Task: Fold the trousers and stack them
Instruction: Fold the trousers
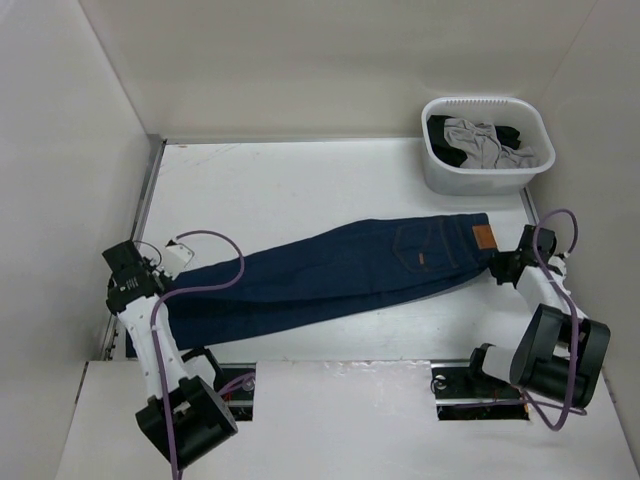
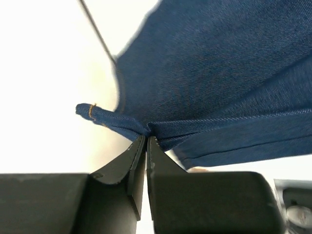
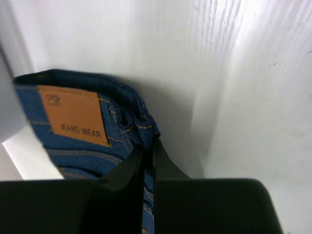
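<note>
The dark blue trousers lie stretched across the table, folded lengthwise, with the waistband and tan patch at the right and the leg ends at the left. My left gripper is shut on the leg hems; the left wrist view shows its jaws pinching the hem fabric. My right gripper is shut on the waistband; the right wrist view shows its jaws clamped on the denim beside the patch. The trousers lie mostly on the table between both grippers.
A white plastic basket with grey and black clothes stands at the back right corner. White walls close the table at the left, back and right. The right arm's purple cable loops near the right wall.
</note>
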### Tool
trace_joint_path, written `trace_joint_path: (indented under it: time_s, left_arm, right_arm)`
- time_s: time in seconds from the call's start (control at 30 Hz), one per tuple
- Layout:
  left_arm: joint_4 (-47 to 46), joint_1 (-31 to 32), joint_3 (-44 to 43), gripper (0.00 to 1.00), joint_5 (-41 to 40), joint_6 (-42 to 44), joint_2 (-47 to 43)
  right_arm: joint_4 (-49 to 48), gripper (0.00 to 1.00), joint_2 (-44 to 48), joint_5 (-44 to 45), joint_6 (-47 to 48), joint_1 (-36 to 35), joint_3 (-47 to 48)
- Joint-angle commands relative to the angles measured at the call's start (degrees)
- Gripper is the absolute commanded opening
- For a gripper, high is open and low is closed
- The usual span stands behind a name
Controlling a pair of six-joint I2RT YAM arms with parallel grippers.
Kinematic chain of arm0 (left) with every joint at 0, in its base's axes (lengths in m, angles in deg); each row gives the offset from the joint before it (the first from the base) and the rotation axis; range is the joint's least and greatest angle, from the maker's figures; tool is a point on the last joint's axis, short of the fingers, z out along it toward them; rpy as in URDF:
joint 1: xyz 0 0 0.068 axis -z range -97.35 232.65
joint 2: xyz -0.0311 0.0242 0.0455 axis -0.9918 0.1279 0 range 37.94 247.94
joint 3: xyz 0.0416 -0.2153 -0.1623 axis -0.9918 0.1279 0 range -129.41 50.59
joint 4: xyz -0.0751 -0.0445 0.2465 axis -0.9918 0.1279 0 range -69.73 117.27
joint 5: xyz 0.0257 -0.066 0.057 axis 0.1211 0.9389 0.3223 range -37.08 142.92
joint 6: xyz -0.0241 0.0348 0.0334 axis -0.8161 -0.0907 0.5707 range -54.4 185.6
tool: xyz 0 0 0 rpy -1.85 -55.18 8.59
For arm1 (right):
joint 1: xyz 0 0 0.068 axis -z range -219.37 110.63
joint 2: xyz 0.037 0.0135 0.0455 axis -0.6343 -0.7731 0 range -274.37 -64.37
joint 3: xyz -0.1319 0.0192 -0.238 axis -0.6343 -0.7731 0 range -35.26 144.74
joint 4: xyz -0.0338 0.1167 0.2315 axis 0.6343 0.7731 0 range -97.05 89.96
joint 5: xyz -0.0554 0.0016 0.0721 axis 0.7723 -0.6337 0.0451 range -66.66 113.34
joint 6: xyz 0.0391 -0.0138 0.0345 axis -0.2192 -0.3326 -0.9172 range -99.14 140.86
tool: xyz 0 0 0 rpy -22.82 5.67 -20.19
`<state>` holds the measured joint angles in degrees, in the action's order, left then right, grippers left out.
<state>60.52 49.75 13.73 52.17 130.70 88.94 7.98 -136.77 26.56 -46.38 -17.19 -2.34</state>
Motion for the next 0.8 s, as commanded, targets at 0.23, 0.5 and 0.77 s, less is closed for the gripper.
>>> trace_joint_path:
  time_s: [0.23, 0.5, 0.77]
  left_arm:
    - [33.7, 0.8, -2.5, 0.54, -8.8, 11.7, -5.9]
    - [23.9, 0.8, -10.8, 0.64, -5.7, 11.7, -2.5]
    - [-6.2, 7.3, -3.7, 0.67, -6.0, 8.2, 17.2]
  right_arm:
    - [0.4, 0.03, 3.1, 4.2, 4.1, 2.6, -1.1]
    - [-0.6, 0.04, 2.8, 3.4, 4.6, 3.4, -1.5]
    - [-3.1, 0.00, 7.6, 4.4, 1.7, 5.1, -3.9]
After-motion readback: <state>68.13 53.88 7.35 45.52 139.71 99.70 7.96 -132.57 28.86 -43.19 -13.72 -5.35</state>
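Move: The left hand already has the trousers' leg hem pinched, some 8 cm clear of the table. The near corner of the hem hangs or lies about 12 cm back, 5 cm to its left and 8 cm lower. The right hand already grips the waistband corner, with the leather patch some 7 cm ahead and 3 cm to its left, and the basket about 30 cm ahead, 2 cm left. The left fingers let go of the leg hem, opening about two-thirds as the hand lifts some 2.5 cm, swings back about 10 cm, then comes forward again nearly to where it began, open and tipped some 15 degrees further down. The right hand keeps its pinch on the waistband and draws it about 2 cm back and 2 cm right. ##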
